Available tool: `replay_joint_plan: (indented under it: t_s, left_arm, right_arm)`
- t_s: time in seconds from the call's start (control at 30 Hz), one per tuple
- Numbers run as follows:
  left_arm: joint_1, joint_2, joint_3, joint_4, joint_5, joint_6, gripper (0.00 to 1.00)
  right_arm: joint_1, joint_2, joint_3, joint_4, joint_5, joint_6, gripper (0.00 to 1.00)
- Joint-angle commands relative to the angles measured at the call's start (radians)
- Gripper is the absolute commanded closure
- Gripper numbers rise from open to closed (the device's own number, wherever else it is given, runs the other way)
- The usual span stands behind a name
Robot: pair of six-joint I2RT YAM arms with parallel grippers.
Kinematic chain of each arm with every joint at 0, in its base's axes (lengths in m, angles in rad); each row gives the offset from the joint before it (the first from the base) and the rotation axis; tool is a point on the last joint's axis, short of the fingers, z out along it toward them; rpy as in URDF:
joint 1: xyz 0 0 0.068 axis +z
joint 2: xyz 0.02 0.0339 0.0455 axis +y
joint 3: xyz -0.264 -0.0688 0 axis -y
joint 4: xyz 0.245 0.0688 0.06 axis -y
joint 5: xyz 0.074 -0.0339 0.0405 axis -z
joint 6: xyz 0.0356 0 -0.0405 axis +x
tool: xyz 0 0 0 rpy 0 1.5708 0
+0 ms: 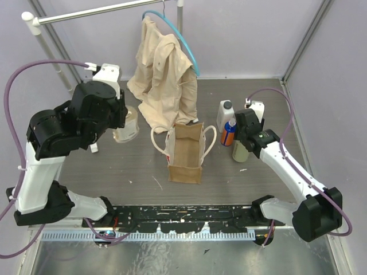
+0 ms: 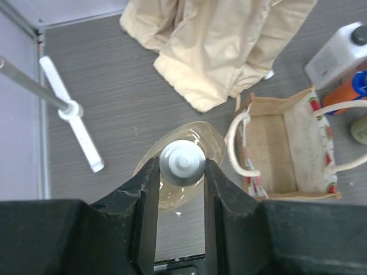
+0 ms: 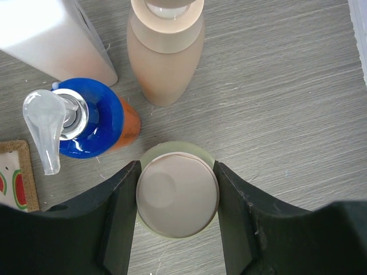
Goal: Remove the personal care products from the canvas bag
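Observation:
The canvas bag [image 1: 184, 153] stands upright mid-table, and no bottle shows inside it [image 2: 269, 104]. To its left, my left gripper [image 2: 182, 163] is shut on the white cap of the small clear bottle [image 1: 127, 128], which is upright. To the bag's right, my right gripper [image 3: 178, 192] is shut on the cream cap of the pale olive bottle [image 3: 150, 222]. Beside that bottle stand the orange bottle with a blue cap [image 3: 92, 117], the peach bottle [image 3: 166, 54] and the white jug [image 1: 225, 114].
A beige shirt [image 1: 163, 80] on a blue hanger hangs from a rack rail [image 1: 92, 11] behind the bag, its hem reaching the table. The rack's white foot [image 2: 71, 112] lies left of the clear bottle. A black rail [image 1: 183, 215] runs along the near edge.

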Motion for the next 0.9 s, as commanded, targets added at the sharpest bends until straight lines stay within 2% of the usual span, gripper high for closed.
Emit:
replay_joint_plan:
  t_s: [0.0, 0.1, 0.33, 0.6, 0.87]
  left_arm:
    - [0.015, -0.054, -0.106, 0.124, -0.082, 0.007, 1.0]
    - [0.025, -0.083, -0.213, 0.159, -0.083, -0.014, 1.0]
    - [0.033, -0.259, -0.549, 0.344, -0.034, -0.074, 1.0]
    - [0.036, -0.332, -0.839, 0.452, 0.019, -0.16, 1.0]
    - [0.04, -0.323, -0.97, 0.657, -0.019, -0.116, 1.0]
  right_arm:
    - [-0.008, -0.005, 0.02, 0.125, 0.009, 0.013, 0.69]
    - [-0.01, 0.003, 0.015, 0.131, 0.001, 0.015, 0.69]
    - [-0.01, 0.004, 0.005, 0.134, -0.003, 0.015, 0.66]
    - [-0.011, -0.003, -0.001, 0.133, -0.009, 0.012, 0.66]
    - [-0.012, -0.006, 0.017, 0.126, -0.021, 0.012, 0.66]
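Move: My left hand holds the clear bottle by its white cap high over its spot on the bare table, straight below by about 42 cm. The canvas bag stands some 16 cm to its right and 2 cm farther out; the coat hem lies about 18 cm ahead and 5 cm right. The green jar, its cap in my right hand, has its middle about 6 cm below that hand. From that hand, the orange pump bottle is about 6 cm ahead and 5 cm left, the peach bottle 9 cm ahead and 1 cm right. I bring the clear bottle almost straight down with my left hand beside the left of the canvas bag, about 19 cm, after a slight swing left that I later take back; the fingers tip some 10 degrees farther down and keep their grip on the cap. My right hand eases the green jar down its last centimetre, then stays there, still holding the cap. ##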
